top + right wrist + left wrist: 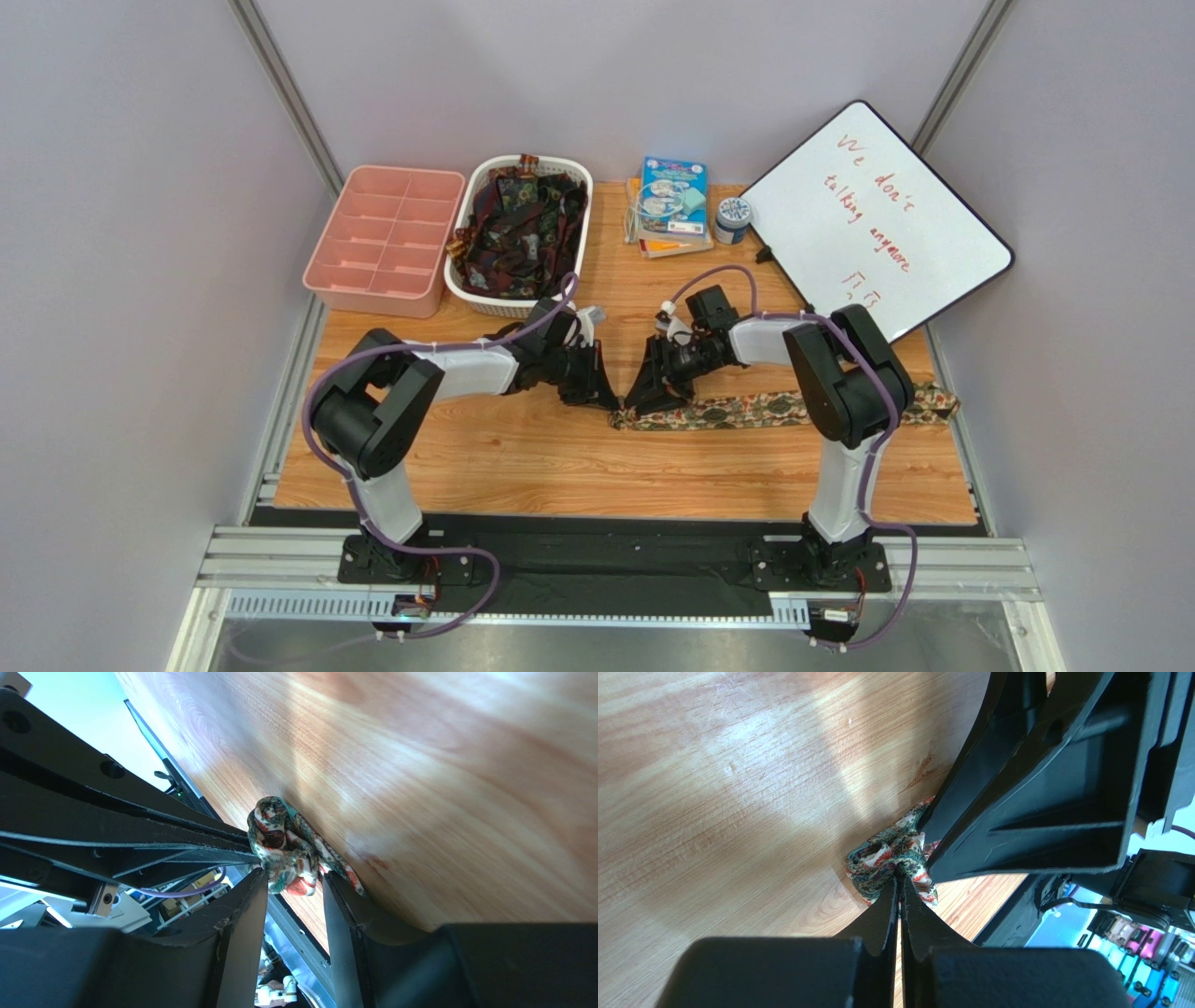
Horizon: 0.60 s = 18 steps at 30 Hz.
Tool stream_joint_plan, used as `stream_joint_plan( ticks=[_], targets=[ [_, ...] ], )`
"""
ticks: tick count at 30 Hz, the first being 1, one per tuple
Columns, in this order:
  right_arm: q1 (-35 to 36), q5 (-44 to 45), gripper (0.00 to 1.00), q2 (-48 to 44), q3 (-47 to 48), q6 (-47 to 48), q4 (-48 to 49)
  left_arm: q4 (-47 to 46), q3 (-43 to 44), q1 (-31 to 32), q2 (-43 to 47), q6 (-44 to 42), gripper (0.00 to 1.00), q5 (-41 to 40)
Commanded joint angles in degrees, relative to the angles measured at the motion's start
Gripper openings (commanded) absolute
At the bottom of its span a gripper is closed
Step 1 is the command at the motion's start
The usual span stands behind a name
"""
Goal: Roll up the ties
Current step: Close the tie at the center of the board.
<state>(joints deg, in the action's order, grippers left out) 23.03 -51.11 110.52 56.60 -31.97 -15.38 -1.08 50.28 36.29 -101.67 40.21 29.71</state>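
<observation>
One olive-and-tan patterned tie (786,409) lies flat across the table, its strip running off to the right. Its left end is bunched into a small roll (884,859) (284,847). My left gripper (601,392) (901,873) is shut on that rolled end, pinching the fabric at the fingertips. My right gripper (640,398) (295,876) faces it from the right, jaws open, with the roll at the mouth between the two fingertips. More dark red and black ties (522,224) are heaped in a white basket (469,287) at the back.
A pink divided tray (382,238) stands left of the basket. Behind the grippers lie a stack of books (671,207) and a tape roll (732,217). A whiteboard (877,231) leans at the back right. The table's front edge (617,521) runs before the arm bases.
</observation>
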Motion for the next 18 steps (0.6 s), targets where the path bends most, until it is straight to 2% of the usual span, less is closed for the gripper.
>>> stream_joint_plan(
  ticks=[1,4,7,11,12,13,15,16,17,18],
  targets=[
    [2.20,1.19,0.40,-0.05,1.32,-0.91,1.93,6.44,-0.45,0.44,-1.08,-2.94,0.00,-6.60],
    [2.55,1.81,0.37,1.10,1.67,-0.21,1.49,6.36,-0.36,0.62,-0.55,-2.85,0.00,-6.42],
    [2.46,2.07,0.29,1.63,2.11,1.20,0.17,5.92,-0.80,0.62,-0.11,-2.33,0.00,-6.42],
    [2.55,2.16,0.07,2.68,2.46,3.21,-1.06,3.99,-1.33,0.45,0.77,-1.62,0.00,-5.72],
    [2.55,2.16,0.04,2.86,2.72,3.92,-1.84,3.03,-1.85,0.18,1.20,-1.71,0.01,-5.63],
    [2.46,2.24,0.02,3.12,2.81,4.62,-2.20,2.32,-2.29,0.01,2.34,-1.62,0.10,-5.55],
    [2.37,2.60,0.00,3.56,2.73,7.00,-2.99,-1.35,-4.21,-1.65,3.49,-0.75,0.19,-3.62],
    [2.37,2.77,0.00,3.74,2.47,7.79,-3.17,-2.07,-4.75,-2.01,4.71,-0.39,0.34,-3.00],
    [2.20,3.21,0.00,4.00,2.46,9.10,-3.17,-2.52,-5.19,-2.45,5.33,-0.48,0.40,-2.47],
    [2.11,3.30,0.00,4.18,2.29,9.81,-3.26,-3.65,-6.24,-2.80,6.12,-0.74,0.51,-2.03]
  ],
)
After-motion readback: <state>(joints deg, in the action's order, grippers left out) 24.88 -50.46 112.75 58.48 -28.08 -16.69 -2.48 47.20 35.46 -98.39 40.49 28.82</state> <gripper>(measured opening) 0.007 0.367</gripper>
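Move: The tie's small roll is right at both hands. The left fingers are shut on it, with its middle about 1 cm back, 1 cm to that hand's right and 1 cm lower. The right fingers stand part-open around its right side, its middle some 1 cm left, 1 cm back and 1 cm below. From the right hand the unrolled tail's middle lies about 24 cm to the right, level fore and aft, 2 cm lower. The basket is roughly 26 cm ahead and 17 cm left of it. Edging left by just under a centimetre and then sinking about 1 cm, the right hand shuts its part-open fingers and pinches the tie at the right side of the roll. The left keeps its pinch until the right has nearly closed, then opens by over a third, lets go of the roll and eases about 1 cm left, rising slightly. ##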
